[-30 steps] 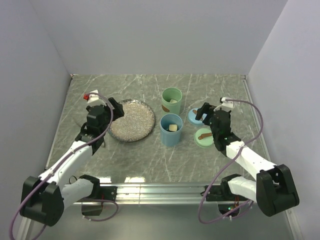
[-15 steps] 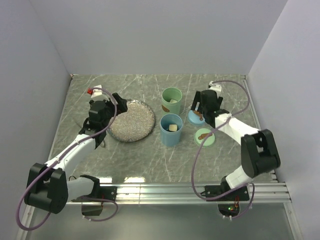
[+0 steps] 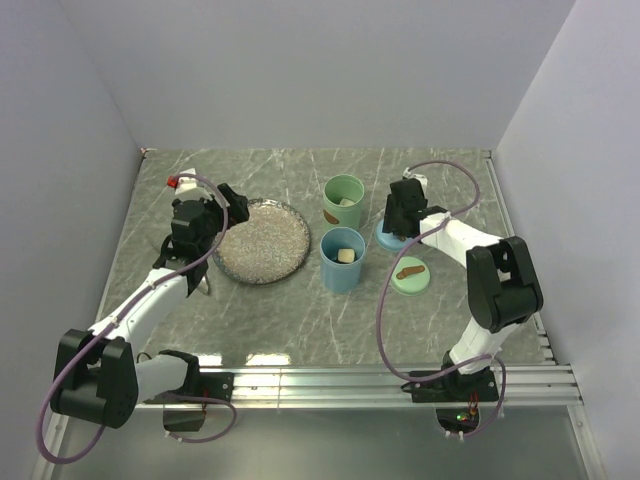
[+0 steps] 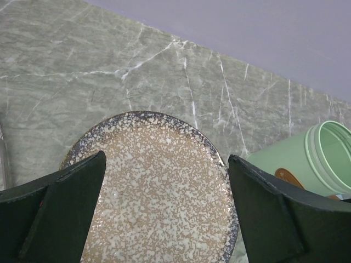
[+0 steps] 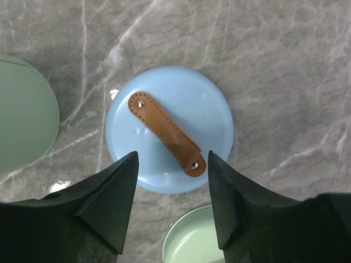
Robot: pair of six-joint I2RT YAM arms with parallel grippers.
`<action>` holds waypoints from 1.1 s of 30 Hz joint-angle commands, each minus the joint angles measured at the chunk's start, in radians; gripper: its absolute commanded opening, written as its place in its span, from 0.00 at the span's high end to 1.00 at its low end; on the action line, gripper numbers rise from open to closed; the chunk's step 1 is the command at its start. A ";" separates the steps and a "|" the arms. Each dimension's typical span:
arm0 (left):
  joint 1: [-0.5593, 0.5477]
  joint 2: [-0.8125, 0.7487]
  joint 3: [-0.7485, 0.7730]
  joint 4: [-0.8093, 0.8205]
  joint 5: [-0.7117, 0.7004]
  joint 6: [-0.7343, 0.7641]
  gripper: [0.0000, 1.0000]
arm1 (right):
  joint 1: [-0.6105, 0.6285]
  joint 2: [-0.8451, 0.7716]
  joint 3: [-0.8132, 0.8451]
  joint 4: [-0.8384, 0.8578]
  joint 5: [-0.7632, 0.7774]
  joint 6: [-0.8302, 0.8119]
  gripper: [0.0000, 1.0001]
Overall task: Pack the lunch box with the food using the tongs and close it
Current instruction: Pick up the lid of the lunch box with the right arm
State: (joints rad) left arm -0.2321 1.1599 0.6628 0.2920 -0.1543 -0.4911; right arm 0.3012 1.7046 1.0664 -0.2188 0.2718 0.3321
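The lunch box is two open cups, green (image 3: 344,199) and blue (image 3: 342,259), each with a beige piece of food (image 3: 346,256) inside. Their round lids lie to the right: the blue lid (image 5: 169,129) with a brown strap handle (image 5: 166,133), and the green lid (image 3: 410,275). My right gripper (image 5: 173,160) hangs open just above the blue lid, a jaw on either side of the handle's near end, gripping nothing. My left gripper (image 4: 166,164) is wide open and empty over the speckled plate (image 4: 159,181). I cannot make out the tongs.
The plate (image 3: 263,240) holds no food. The green cup (image 4: 307,156) stands just right of it. Grey walls close in the back and both sides, and a metal rail (image 3: 330,380) runs along the near edge.
My right gripper turned and came down lower over the blue lid, and its jaws narrowed. My left gripper shifted slightly back and left and opened a little wider.
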 commanded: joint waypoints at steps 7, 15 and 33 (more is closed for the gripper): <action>0.013 -0.026 0.001 0.047 0.019 -0.006 0.01 | -0.036 0.041 0.067 -0.062 -0.059 0.008 0.42; 0.025 -0.037 -0.006 0.052 0.022 -0.007 0.01 | -0.062 0.059 0.087 -0.068 -0.082 0.012 0.49; 0.028 -0.031 -0.011 0.064 0.041 0.005 0.01 | -0.063 -0.011 0.050 -0.083 -0.022 0.031 1.00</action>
State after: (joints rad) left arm -0.2085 1.1469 0.6582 0.2951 -0.1459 -0.4919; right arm 0.2432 1.7813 1.1362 -0.3077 0.1925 0.3481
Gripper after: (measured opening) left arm 0.994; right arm 0.030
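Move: The blue lid of the lunch box lies just under my right hand, its middle about 2 cm ahead and 4 cm below, with its brown strap running towards my fingertips. The green lid is some 9 cm back and 3 cm right. The green lunch box stands about 6 cm ahead and 13 cm left, the blue lunch box some 10 cm back and 14 cm left. From my left hand the blue lid lies about 36 cm right, 4 cm ahead and 18 cm down. My right hand first eases down about 2 cm onto the blue lid, shifting some 1 cm to the right and tipping its fingers a little more downwards. There it all but stays in place while my half-open fingers shut fully, pinching the leather strap near its closer, right-hand end. ##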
